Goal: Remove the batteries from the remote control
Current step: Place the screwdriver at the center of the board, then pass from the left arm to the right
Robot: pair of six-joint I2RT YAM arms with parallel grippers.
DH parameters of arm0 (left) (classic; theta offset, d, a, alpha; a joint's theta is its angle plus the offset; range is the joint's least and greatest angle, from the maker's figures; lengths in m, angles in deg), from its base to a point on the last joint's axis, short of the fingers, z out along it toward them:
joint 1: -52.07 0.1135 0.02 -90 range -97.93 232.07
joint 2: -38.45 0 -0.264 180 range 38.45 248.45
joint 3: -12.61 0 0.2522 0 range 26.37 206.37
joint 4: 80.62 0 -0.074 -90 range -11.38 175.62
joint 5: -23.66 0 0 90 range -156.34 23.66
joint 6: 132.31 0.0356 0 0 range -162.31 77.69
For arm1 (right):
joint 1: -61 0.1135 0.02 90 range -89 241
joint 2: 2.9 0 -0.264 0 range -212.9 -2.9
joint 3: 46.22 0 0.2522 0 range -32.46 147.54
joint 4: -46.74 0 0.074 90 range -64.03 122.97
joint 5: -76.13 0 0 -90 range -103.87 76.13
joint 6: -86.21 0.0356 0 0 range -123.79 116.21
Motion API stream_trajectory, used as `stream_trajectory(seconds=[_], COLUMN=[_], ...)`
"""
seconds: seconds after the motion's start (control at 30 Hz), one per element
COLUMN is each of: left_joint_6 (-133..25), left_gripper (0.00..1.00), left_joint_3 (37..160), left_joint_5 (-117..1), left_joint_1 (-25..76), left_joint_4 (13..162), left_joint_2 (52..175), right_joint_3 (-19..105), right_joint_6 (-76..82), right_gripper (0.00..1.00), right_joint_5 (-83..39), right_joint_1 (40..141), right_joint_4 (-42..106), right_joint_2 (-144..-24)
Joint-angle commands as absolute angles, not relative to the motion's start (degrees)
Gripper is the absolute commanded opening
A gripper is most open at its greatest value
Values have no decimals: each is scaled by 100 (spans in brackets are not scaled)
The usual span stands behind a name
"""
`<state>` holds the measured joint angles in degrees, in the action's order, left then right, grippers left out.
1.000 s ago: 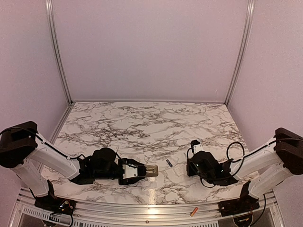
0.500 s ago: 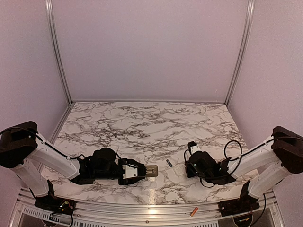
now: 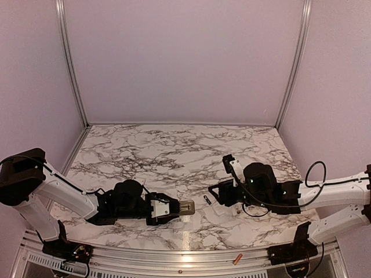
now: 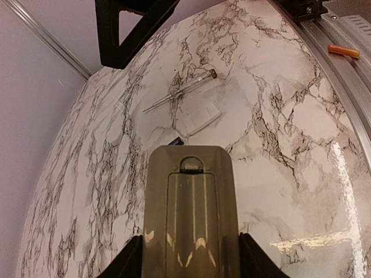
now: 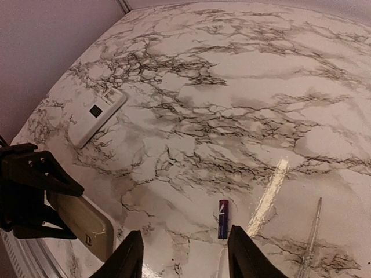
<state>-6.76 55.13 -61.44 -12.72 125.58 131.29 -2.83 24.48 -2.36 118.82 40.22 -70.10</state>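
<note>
My left gripper [image 3: 173,209] is shut on the tan remote control [image 3: 186,208], holding it level over the near table; its back panel with the latch [image 4: 191,167] faces up between the jaws [image 4: 190,250]. A dark blue battery [image 5: 223,219] lies on the marble just ahead of my right gripper [image 5: 185,246], close to its right finger [image 5: 246,255]. That gripper [image 3: 215,194] stands open with nothing between its fingers. The same battery [image 3: 206,200] sits between the remote's tip and the right gripper. An orange battery [image 3: 237,259] rests on the near metal rail [image 4: 343,51].
A flat white cover piece [image 4: 200,120] and a thin clear pen-like tool [image 4: 179,92] lie beyond the remote. Another white flat piece with a dark square [image 5: 97,116] sits further left. Metal rails border the table's near edge [image 3: 185,255].
The right arm has swung left and forward toward the dark battery, and its jaws have opened. The left arm and the remote have not moved.
</note>
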Motion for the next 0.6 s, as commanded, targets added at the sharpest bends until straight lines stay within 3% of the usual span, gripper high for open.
stream_trajectory(seconds=[0.0, 0.2, 0.57], left_joint_6=[-836, -899, -975], left_gripper=[0, 0, 0], left_joint_3=[5684, 5541, 5391], left_joint_5=[-6121, -5908, -5516], left_joint_1=[-1288, -1288, -1288], left_joint_4=[12656, 12887, 13208], left_joint_2=[13019, 12821, 12677], right_joint_3=[-58, -78, 71], right_joint_6=[2555, 2550, 2569], right_gripper=[55, 68, 76], right_joint_5=[-1171, -2051, -3263], right_joint_1=[12072, 12068, 12067], right_joint_4=[4031, 4504, 5437], right_joint_2=[-6945, -7281, -7981])
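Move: The remote, held in the left fingers, has its middle roughly 13 cm to the right hand's left, 7 cm back and 2 cm lower. About 11 cm below the right hand lie the battery, some 3 cm ahead and 2 cm left, and the battery cover, 2 cm back and 3 cm right; the screwdriver is 2 cm ahead, 8 cm right, 12 cm down. From the left hand the remote's middle sits about 2 cm right, 1 cm ahead, 1 cm lower. Right hand opens wider, swinging about 9 cm left and back towards the remote as left lifts it 3 cm. ##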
